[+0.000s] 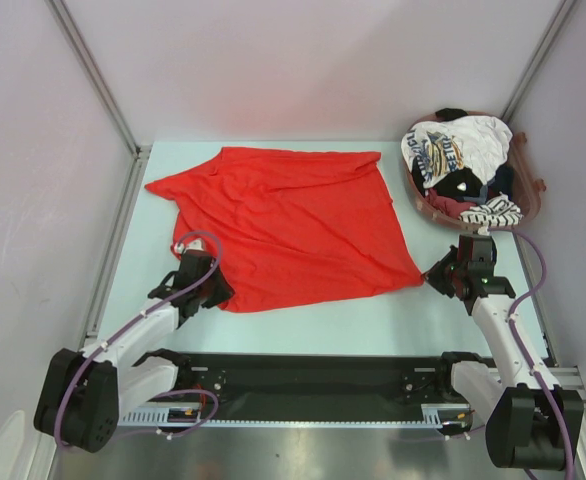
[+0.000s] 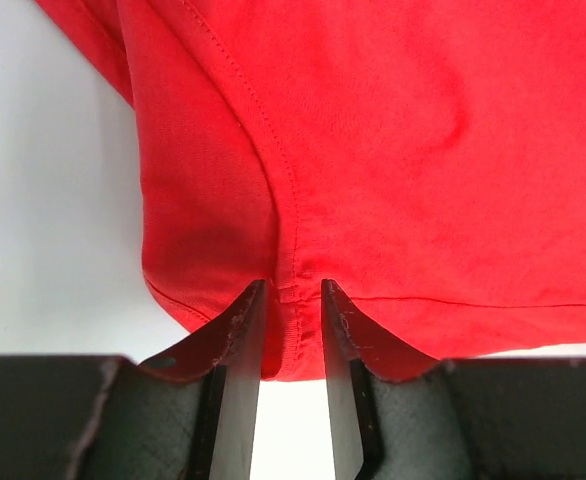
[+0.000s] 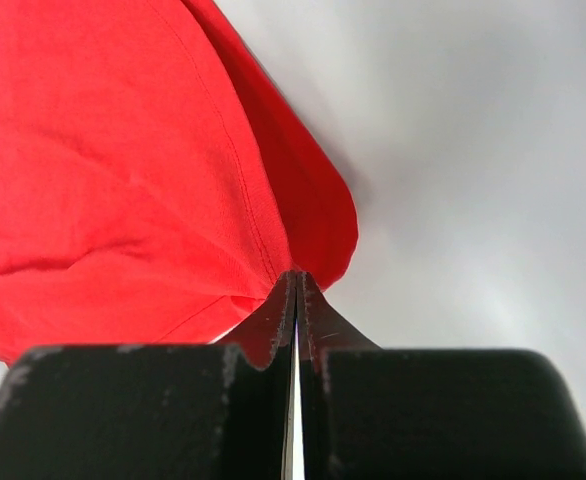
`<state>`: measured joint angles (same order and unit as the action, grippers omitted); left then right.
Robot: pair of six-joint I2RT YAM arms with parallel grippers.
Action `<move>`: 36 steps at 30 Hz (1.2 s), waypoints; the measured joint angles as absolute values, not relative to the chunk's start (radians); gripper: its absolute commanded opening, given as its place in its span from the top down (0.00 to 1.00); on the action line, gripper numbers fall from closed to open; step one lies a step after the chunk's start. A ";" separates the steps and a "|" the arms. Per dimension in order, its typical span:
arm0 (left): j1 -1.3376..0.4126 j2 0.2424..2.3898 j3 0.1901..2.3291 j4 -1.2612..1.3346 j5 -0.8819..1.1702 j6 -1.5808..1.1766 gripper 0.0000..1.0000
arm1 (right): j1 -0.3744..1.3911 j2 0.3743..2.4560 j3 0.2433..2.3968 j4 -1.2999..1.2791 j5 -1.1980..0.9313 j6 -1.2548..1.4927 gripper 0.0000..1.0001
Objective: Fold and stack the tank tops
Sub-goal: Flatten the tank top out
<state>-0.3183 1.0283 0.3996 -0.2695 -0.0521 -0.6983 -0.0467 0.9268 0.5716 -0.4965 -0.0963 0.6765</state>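
Observation:
A large bright red tank top (image 1: pixel 283 225) lies spread flat on the pale table (image 1: pixel 323 325). My left gripper (image 1: pixel 218 292) sits at its near left corner. In the left wrist view its jaws (image 2: pixel 293 285) stand a little apart, with the hemmed edge of the red tank top (image 2: pixel 423 150) lying between them. My right gripper (image 1: pixel 435 278) is at the near right corner. The right wrist view shows it (image 3: pixel 298 275) shut on the tip of the red tank top (image 3: pixel 103 180), which is pulled into a point there.
A reddish basket (image 1: pixel 529 185) at the back right holds more tank tops: a white printed one (image 1: pixel 448 150), a striped one (image 1: pixel 498 210) and dark ones. Walls and metal posts (image 1: pixel 98 75) enclose the table. A black rail (image 1: pixel 313 385) runs along the near edge.

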 measured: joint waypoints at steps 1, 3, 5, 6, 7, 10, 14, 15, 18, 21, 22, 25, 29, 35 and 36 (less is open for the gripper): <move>-0.319 1.024 0.399 -0.272 -0.052 -0.698 0.67 | -0.047 0.927 0.570 -0.496 -0.097 0.677 1.00; -0.319 1.020 0.399 -0.271 -0.051 -0.699 0.67 | -0.049 0.928 0.570 -0.496 -0.097 0.677 1.00; -0.319 1.022 0.399 -0.272 -0.049 -0.699 0.69 | -0.051 0.930 0.570 -0.496 -0.100 0.676 1.00; -0.320 1.024 0.399 -0.272 -0.048 -0.699 0.69 | -0.051 0.931 0.570 -0.496 -0.101 0.677 1.00; -0.321 1.027 0.399 -0.272 -0.047 -0.699 0.69 | -0.051 0.932 0.570 -0.495 -0.104 0.677 1.00; -0.325 1.030 0.397 -0.271 -0.044 -0.699 0.69 | -0.051 0.932 0.570 -0.496 -0.107 0.677 1.00; -0.325 1.041 0.392 -0.270 -0.040 -0.700 0.74 | -0.052 0.932 0.570 -0.495 -0.110 0.677 1.00; -0.325 1.044 0.390 -0.269 -0.039 -0.700 0.76 | -0.053 0.933 0.569 -0.495 -0.111 0.677 1.00; -0.327 1.048 0.380 -0.261 -0.033 -0.709 0.96 | -0.055 0.932 0.566 -0.493 -0.114 0.677 1.00; -0.328 1.047 0.374 -0.255 -0.025 -0.710 1.00 | -0.057 0.933 0.563 -0.492 -0.115 0.677 1.00; -0.329 1.044 0.374 -0.256 -0.028 -0.710 1.00 | -0.057 0.933 0.563 -0.491 -0.115 0.677 1.00; -0.330 0.997 0.375 -0.283 -0.052 -0.707 1.00 | -0.057 0.933 0.563 -0.489 -0.115 0.676 1.00; -0.331 0.894 0.382 -0.330 -0.091 -0.706 1.00 | -0.059 0.933 0.563 -0.489 -0.118 0.676 1.00; -0.333 0.646 0.370 -0.359 -0.100 -0.725 1.00 | -0.061 0.918 0.563 -0.500 -0.119 0.670 1.00; -0.333 0.603 0.364 -0.366 -0.099 -0.733 1.00 | -0.061 0.908 0.563 -0.506 -0.119 0.668 1.00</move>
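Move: The near left corner of the tank top, where side seam meets hem, lies between the left hand's part-open fingers, about 1 cm below and 1 cm back. The under layer's loose edge is some 6 cm to the left and 2 cm ahead. The near right corner, held by the right hand, is about 43 cm to the right, 3 cm ahead and 6 cm higher. From the right hand, the near left corner lies about 43 cm left, 3 cm back and 7 cm below. The left hand eases down and back about 1 cm each way with its fingers around the side seam at the near left corner and shuts them fully, pinching the upper layer, then lifts that corner quickly, nearly straight up, about 8 cm, while the wrist tips the fingers some 15 to 20 degrees up and outward. The right hand stays put with its fingers shut and keeps its grip on the raised near right corner. ##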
